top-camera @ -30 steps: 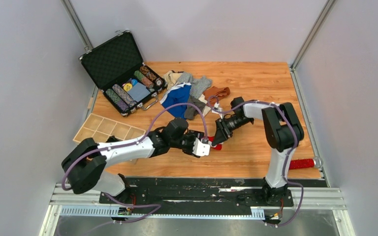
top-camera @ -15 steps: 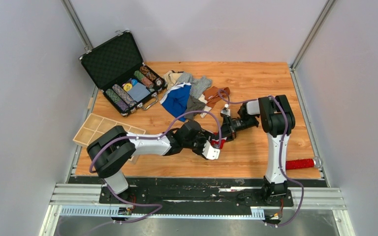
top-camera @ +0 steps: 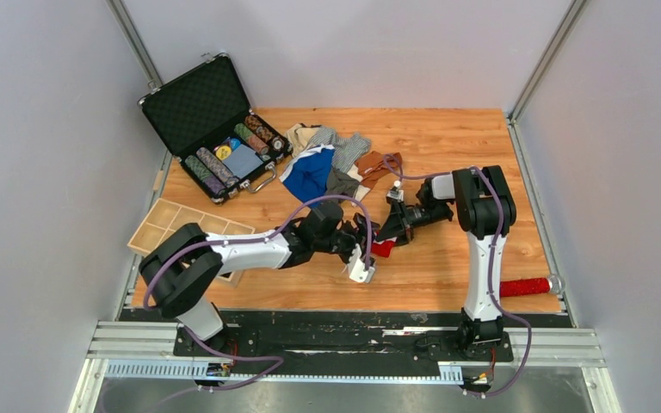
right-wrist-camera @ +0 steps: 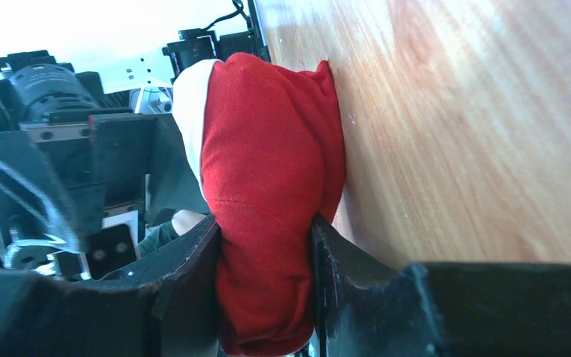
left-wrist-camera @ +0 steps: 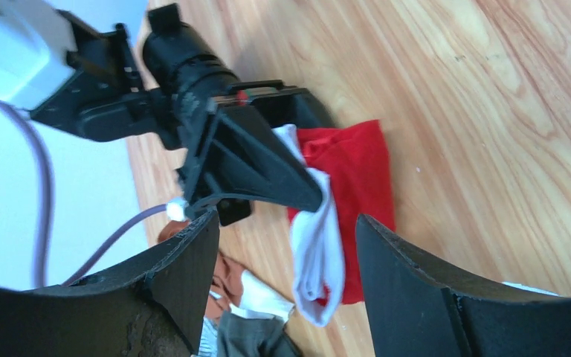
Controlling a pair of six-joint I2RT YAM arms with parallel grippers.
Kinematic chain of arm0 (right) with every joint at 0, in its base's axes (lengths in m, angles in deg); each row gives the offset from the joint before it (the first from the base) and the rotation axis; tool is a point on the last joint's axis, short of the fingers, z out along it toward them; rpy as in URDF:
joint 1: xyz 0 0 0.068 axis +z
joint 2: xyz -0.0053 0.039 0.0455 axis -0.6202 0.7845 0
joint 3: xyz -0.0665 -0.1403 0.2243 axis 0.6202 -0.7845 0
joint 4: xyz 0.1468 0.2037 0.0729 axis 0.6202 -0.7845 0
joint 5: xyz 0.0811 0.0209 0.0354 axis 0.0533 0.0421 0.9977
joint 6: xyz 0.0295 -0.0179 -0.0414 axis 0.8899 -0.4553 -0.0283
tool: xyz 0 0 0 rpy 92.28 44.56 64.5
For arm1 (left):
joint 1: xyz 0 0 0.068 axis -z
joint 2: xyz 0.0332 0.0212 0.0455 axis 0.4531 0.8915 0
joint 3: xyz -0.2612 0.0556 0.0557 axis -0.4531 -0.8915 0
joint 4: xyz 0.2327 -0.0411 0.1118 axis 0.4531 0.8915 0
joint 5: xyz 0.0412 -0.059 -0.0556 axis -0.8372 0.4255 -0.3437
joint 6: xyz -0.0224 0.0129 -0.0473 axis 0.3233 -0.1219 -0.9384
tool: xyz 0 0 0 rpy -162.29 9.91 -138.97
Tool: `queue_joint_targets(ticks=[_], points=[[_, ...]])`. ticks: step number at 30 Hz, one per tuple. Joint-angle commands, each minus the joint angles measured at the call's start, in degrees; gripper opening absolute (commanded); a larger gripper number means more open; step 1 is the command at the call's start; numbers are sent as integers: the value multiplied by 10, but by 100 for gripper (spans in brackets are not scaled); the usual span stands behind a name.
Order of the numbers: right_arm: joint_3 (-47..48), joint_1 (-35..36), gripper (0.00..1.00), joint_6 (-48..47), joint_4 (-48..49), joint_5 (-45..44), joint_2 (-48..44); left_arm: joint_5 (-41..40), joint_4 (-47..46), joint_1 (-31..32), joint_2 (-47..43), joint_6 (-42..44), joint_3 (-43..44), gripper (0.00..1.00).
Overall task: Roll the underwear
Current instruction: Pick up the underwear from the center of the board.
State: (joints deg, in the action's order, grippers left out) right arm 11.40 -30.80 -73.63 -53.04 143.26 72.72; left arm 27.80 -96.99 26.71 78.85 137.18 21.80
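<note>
My right gripper [right-wrist-camera: 266, 230] is shut on a bunched red underwear [right-wrist-camera: 268, 178] with a white waistband, low over the wooden table at its middle [top-camera: 384, 249]. My left gripper [left-wrist-camera: 286, 230] is open and faces the right gripper [top-camera: 389, 232] from the left. The white waistband [left-wrist-camera: 316, 253] hangs in the gap between the left jaws, and neither jaw touches it. More underwear lies in a pile [top-camera: 336, 163] at the back of the table, including a blue one with white trim [top-camera: 308, 174] and a brown one [top-camera: 377, 163].
An open black case of poker chips [top-camera: 219, 129] stands at the back left. A wooden divider tray [top-camera: 185, 225] lies at the left edge. A red bristly stick [top-camera: 525, 286] lies near the front right, beside the right arm's base.
The left jaws have spread wider and the left wrist has turned. The right gripper first carried the red underwear a little right and back, then held still.
</note>
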Motion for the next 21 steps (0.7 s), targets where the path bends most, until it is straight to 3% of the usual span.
queue_joint_targets(ticks=[1,6,15,21], points=[[-16,-16,7,28,-15,-16,86,25,-8,-2,48,63,21,75],[-8,-17,7,26,-25,-4,105,2,1,-5,98,61,44,74],[3,-18,7,19,-48,21,121,-99,-91,-5,151,78,29,68],[8,-18,7,12,-60,25,124,-171,-161,-6,145,62,15,72]])
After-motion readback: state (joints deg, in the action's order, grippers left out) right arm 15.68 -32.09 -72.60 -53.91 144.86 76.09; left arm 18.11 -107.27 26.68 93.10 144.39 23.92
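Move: The right hand already holds the red underwear, whose middle lies some 2 cm to its left, 1 cm back and 1 cm below. From the open left hand that bundle is about 3 cm to the right, 1 cm ahead and 8 cm below. The brown garment lies roughly 16 cm straight ahead of the left hand and the grey one some 12 cm ahead and 9 cm left, both about 10 cm below. Down first, nearly 6 cm towards the red underwear, then level and forward about 4.5 cm, the left hand brings its open fingers around the bundle's near end, tilting by some 10 degrees; its rear finger comes up against the red cloth and the fingers stay open. The right hand keeps its pinch on the bundle and edges forward about 2 cm. ##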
